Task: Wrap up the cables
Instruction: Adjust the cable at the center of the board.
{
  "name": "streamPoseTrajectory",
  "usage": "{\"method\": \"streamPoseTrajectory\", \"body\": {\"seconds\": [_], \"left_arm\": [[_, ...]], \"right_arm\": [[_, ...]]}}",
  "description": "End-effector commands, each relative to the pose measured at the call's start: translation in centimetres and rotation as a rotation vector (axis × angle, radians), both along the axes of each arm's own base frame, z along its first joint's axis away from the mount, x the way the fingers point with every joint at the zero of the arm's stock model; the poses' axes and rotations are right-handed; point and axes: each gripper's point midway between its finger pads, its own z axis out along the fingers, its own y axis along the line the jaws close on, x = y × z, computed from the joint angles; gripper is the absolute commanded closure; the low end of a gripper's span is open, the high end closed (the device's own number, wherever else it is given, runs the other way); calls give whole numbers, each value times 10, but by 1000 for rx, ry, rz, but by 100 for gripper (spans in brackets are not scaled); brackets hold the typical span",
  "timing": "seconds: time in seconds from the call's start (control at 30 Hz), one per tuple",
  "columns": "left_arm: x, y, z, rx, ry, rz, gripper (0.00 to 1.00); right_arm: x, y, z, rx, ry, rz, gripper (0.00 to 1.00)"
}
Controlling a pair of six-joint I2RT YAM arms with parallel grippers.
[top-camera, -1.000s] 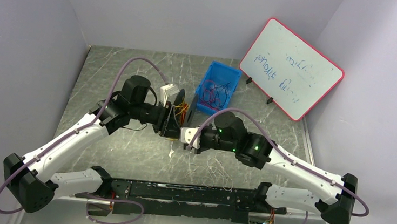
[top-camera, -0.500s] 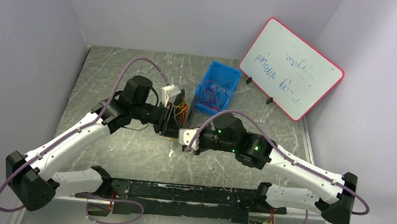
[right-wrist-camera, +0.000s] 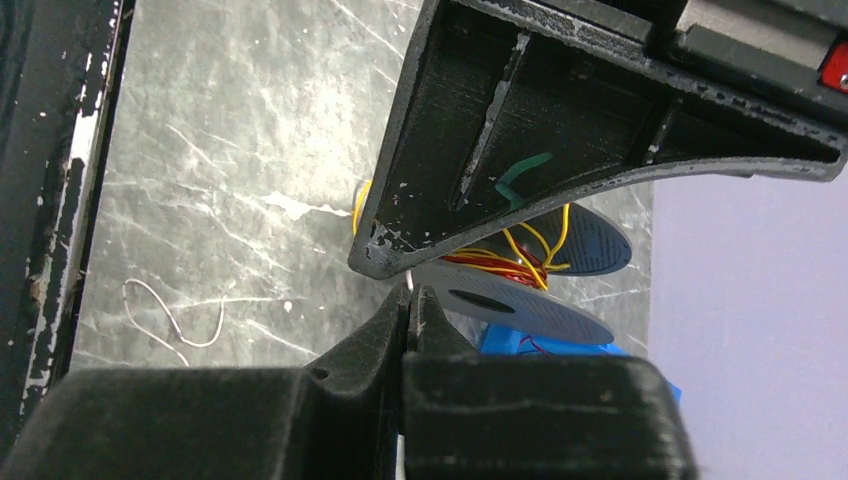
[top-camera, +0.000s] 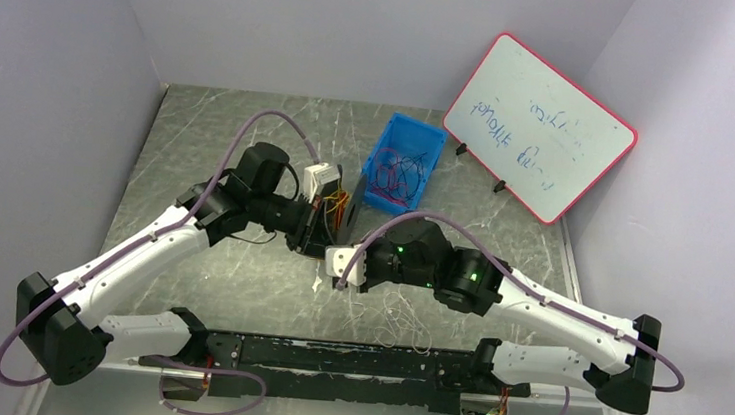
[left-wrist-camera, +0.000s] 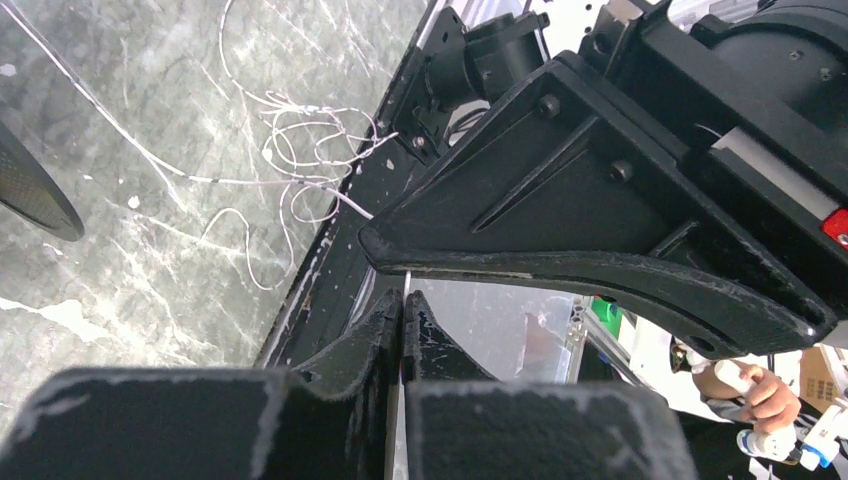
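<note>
A thin white cable (left-wrist-camera: 407,283) runs between my two grippers, which meet tip to tip over the middle of the table. My left gripper (left-wrist-camera: 404,300) is shut on this strand. My right gripper (right-wrist-camera: 410,293) is also shut on it, just under the left finger. In the top view the left gripper (top-camera: 317,231) and right gripper (top-camera: 329,254) almost touch. Behind them stands a grey spool (right-wrist-camera: 520,305) wound with red and yellow cables (right-wrist-camera: 505,262). More loose white cables (top-camera: 396,317) lie on the table near the front rail.
A blue bin (top-camera: 430,141) holding tangled red and blue cables (top-camera: 396,175) sits behind the spool. A red-framed whiteboard (top-camera: 539,127) leans at the back right. The black base rail (top-camera: 350,362) runs along the near edge. Grey walls enclose the marbled table (top-camera: 209,133).
My left gripper has closed from partly open onto the white cable. Both wrists have shifted slightly, the right gripper moving a little left.
</note>
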Motion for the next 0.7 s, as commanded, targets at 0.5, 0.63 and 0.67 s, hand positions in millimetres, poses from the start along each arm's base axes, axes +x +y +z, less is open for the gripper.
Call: {"method": "streamPoseTrajectory", "body": {"seconds": [0.5,0.63,0.67], "left_arm": [[-16,-1,-13,41,-20,-73,81],[-13,1,-8,42,-53,-44,62],[-12,2,-5,37,-65,-38,58]], "right_arm": [[-15,13,28,-4,-148,24,100],[-15,9,20,-16,-137,7,100],[-15,6,17,-17,-130,-2,100]]}}
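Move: The left hand pinches the end of the white cable; the short span to the right hand's tips lies about 2 cm to its right, level with it. From the left hand, the spool stands some 12 cm ahead and 13 cm lower, the loose white coil lies about 7 cm back, 13 cm right and 22 cm below, and the blue bin 27 cm ahead, 14 cm right. From the right hand, which also grips the cable, that span is about 2 cm left. Both hands, tips almost meeting with the white cable pinched in each, draw back together about 1.5 cm towards the bases and away from the spool, the left also sinking about 1 cm while the right rolls by less than 10 degrees. Once that pull has stopped, the left fingers open to about a third and let go of the cable end, staying around it while the right hand stays shut on the cable. ##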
